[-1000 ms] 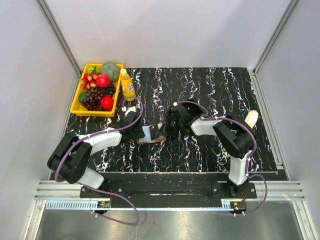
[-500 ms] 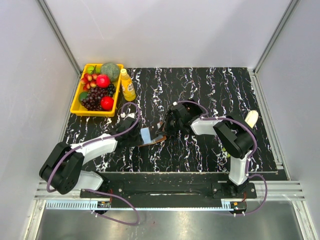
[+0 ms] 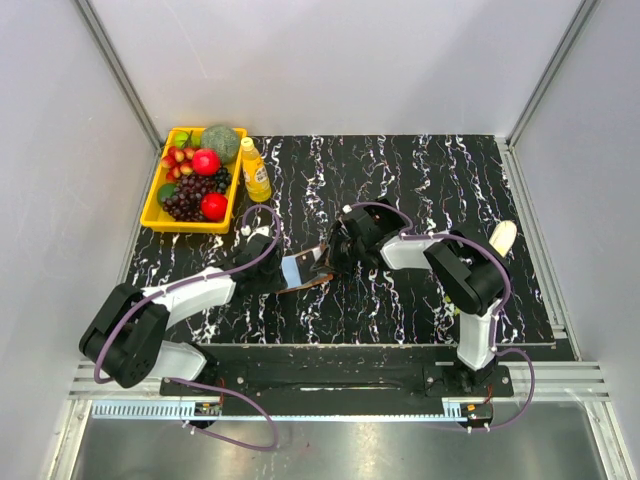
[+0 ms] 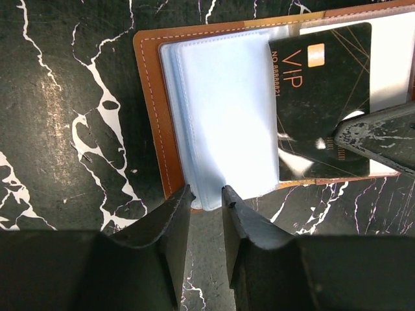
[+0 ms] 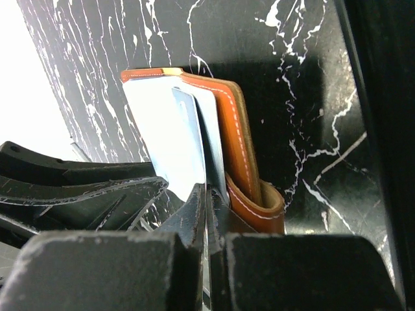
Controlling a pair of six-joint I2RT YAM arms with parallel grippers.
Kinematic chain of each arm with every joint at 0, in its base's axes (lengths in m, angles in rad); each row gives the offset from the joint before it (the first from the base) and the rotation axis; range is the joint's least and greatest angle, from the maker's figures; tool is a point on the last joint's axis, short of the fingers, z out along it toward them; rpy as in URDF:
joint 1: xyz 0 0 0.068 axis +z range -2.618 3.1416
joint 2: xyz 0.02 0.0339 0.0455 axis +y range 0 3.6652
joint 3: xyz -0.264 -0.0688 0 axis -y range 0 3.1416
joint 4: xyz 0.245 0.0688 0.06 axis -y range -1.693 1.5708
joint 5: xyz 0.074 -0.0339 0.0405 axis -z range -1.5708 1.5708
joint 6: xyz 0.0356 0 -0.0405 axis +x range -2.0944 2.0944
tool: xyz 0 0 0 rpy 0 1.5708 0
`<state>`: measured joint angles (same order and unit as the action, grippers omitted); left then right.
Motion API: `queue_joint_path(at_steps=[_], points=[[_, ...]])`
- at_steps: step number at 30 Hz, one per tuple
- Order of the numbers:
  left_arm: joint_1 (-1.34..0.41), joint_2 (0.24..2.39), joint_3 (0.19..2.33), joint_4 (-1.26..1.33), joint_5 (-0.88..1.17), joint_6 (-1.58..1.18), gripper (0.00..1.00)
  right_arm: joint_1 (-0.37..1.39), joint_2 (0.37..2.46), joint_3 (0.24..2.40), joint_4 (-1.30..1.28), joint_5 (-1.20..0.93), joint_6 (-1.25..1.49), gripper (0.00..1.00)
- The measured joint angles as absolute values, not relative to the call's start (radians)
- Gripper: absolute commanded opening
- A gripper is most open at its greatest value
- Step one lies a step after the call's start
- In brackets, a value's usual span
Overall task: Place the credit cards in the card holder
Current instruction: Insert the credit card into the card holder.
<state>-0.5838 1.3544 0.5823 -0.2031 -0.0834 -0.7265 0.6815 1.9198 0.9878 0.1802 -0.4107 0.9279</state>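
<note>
The card holder [image 4: 152,97] lies open on the black marble table, brown leather with clear plastic sleeves [image 4: 220,110]. A black VIP credit card [image 4: 318,97] lies partly over the sleeves' right side. My right gripper [image 5: 206,194] is shut on that card's edge, beside the holder's leather fold [image 5: 243,155]. My left gripper [image 4: 206,193] stands narrowly open, its fingertips at the near edge of the sleeves and table showing between them. From above, the left gripper [image 3: 268,265] and right gripper [image 3: 332,256] flank the card holder [image 3: 298,270].
A yellow tray [image 3: 190,222] of fruit sits at the back left, with a yellow juice bottle [image 3: 255,170] beside it. A banana [image 3: 503,237] lies near the right arm. Grey walls and metal rails bound the table.
The left arm's elbow swung out to the left and forward while its gripper stayed at the holder's left edge. The right gripper stayed in place with the card.
</note>
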Motion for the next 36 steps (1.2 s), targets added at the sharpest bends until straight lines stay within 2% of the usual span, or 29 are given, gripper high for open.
queue_joint_path(at_steps=[11,20,21,23,30,34,36], points=[[-0.584,1.372,0.588,-0.197,-0.083,-0.722,0.31,0.680,2.024,1.041,0.260,-0.510,0.966,0.00],[-0.586,1.382,0.596,-0.195,-0.083,-0.723,0.33,0.716,2.014,1.087,0.178,-0.453,0.891,0.03],[-0.586,1.383,0.599,-0.199,-0.083,-0.723,0.33,0.716,2.014,1.087,0.175,-0.453,0.888,0.06],[-0.586,1.383,0.604,-0.204,-0.083,-0.722,0.33,0.717,2.014,1.092,0.161,-0.452,0.880,0.23],[-0.589,1.388,0.612,-0.206,-0.088,-0.723,0.33,0.729,2.003,1.106,0.106,-0.425,0.849,0.36],[-0.590,1.390,0.612,-0.201,-0.091,-0.723,0.33,0.738,1.982,1.113,0.058,-0.393,0.808,0.50],[-0.591,1.391,0.612,-0.194,-0.091,-0.723,0.33,0.743,1.967,1.115,0.038,-0.376,0.783,0.51]])
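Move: The right hand, shut on the black VIP card with the card's middle about 2 cm ahead and 1 cm left, has the clear left pocket of the card holder roughly 7 cm to its left, level fore and aft and just below it. The open black box stands some 12 cm ahead and 13 cm right of that hand. From the left hand, at the holder's near left corner, the pocket lies about 5 cm ahead and 2 cm right. Still pinching the VIP card, the right hand pushes it to the left, edge first under the pocket's clear cover, about 2.5 cm while sinking nearly 1 cm. It then stops, opens its fingers about halfway and eases back a little to the right, swinging a few degrees counter-clockwise. The left fingers stay at the holder's near left corner, steadying it. ##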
